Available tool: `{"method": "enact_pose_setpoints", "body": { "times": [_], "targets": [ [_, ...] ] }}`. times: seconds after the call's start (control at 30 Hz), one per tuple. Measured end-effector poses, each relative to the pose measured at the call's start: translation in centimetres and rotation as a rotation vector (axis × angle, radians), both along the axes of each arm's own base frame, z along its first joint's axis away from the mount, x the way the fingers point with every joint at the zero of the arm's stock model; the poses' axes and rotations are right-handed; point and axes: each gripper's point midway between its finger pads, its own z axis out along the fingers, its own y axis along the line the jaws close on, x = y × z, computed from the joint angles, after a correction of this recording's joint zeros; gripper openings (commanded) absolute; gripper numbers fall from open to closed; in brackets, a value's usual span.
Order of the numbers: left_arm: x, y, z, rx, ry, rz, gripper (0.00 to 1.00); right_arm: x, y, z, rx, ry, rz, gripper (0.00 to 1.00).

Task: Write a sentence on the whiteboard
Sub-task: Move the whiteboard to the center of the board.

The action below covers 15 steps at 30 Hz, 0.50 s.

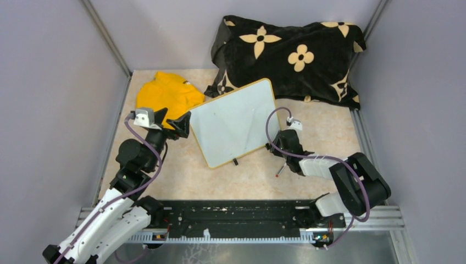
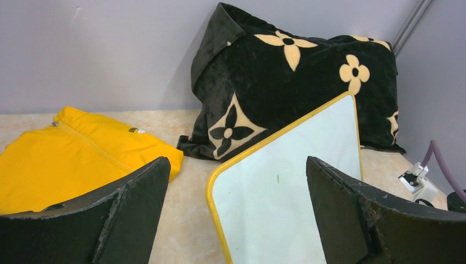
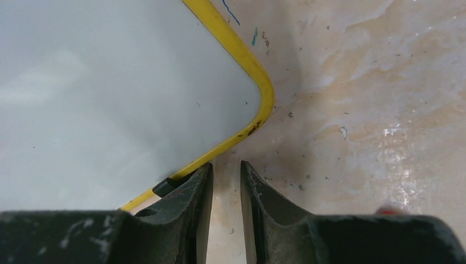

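Observation:
The whiteboard lies tilted in the middle of the table, white with a yellow rim; its face is blank and no sentence is in view on it. My left gripper hovers at the board's left corner, jaws wide open around nothing. Just off the board's near right corner sits my right gripper, its left finger beside a black clip foot. Its jaws stand a narrow gap apart with bare table between them. A thin red-tipped marker lies under that gripper, its red end peeking past the right finger.
A yellow cloth lies at the back left, close to the left gripper. A black blanket with cream flowers is heaped against the back wall behind the board. Grey walls close in both sides; a black rail runs along the front.

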Motion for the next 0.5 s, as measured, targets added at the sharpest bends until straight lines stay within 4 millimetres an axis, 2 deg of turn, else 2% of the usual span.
{"method": "enact_pose_setpoints", "body": {
  "times": [0.17,0.23,0.37,0.5],
  "targets": [
    [0.0,0.0,0.0,0.000,0.000,0.000,0.99,-0.2,0.3,0.0,0.004,0.004,0.003,0.27],
    [0.0,0.0,0.0,0.000,0.001,0.001,0.99,-0.3,0.2,0.0,0.005,0.009,0.000,0.31],
    [0.0,0.1,0.0,0.000,0.001,0.005,0.99,-1.4,-0.4,1.1,-0.011,0.014,0.003,0.52],
    [0.1,0.1,-0.1,0.000,0.002,0.006,0.99,-2.0,-0.8,4.8,-0.001,-0.064,0.026,0.68]
  ]
}}
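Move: The whiteboard's middle lies about 12 cm ahead and 18 cm left of the right hand, whose closely spaced fingertips are down at table height. The right-hand black clip on its near edge sits level with the hand, some 3 cm left, against the left finger. The marker's middle lies about 9 cm back and 6 cm right. From the raised left hand, the whiteboard's middle is about 15 cm ahead, 22 cm right and 32 cm below. Upward by about 5 cm, and back some 2 cm, the right hand lifts away from the whiteboard's near edge after barely shifting at first, then speeding up. Its left finger comes free of the black clip as the fingers open from a narrow gap to a little over half wide, pointing much as before. ##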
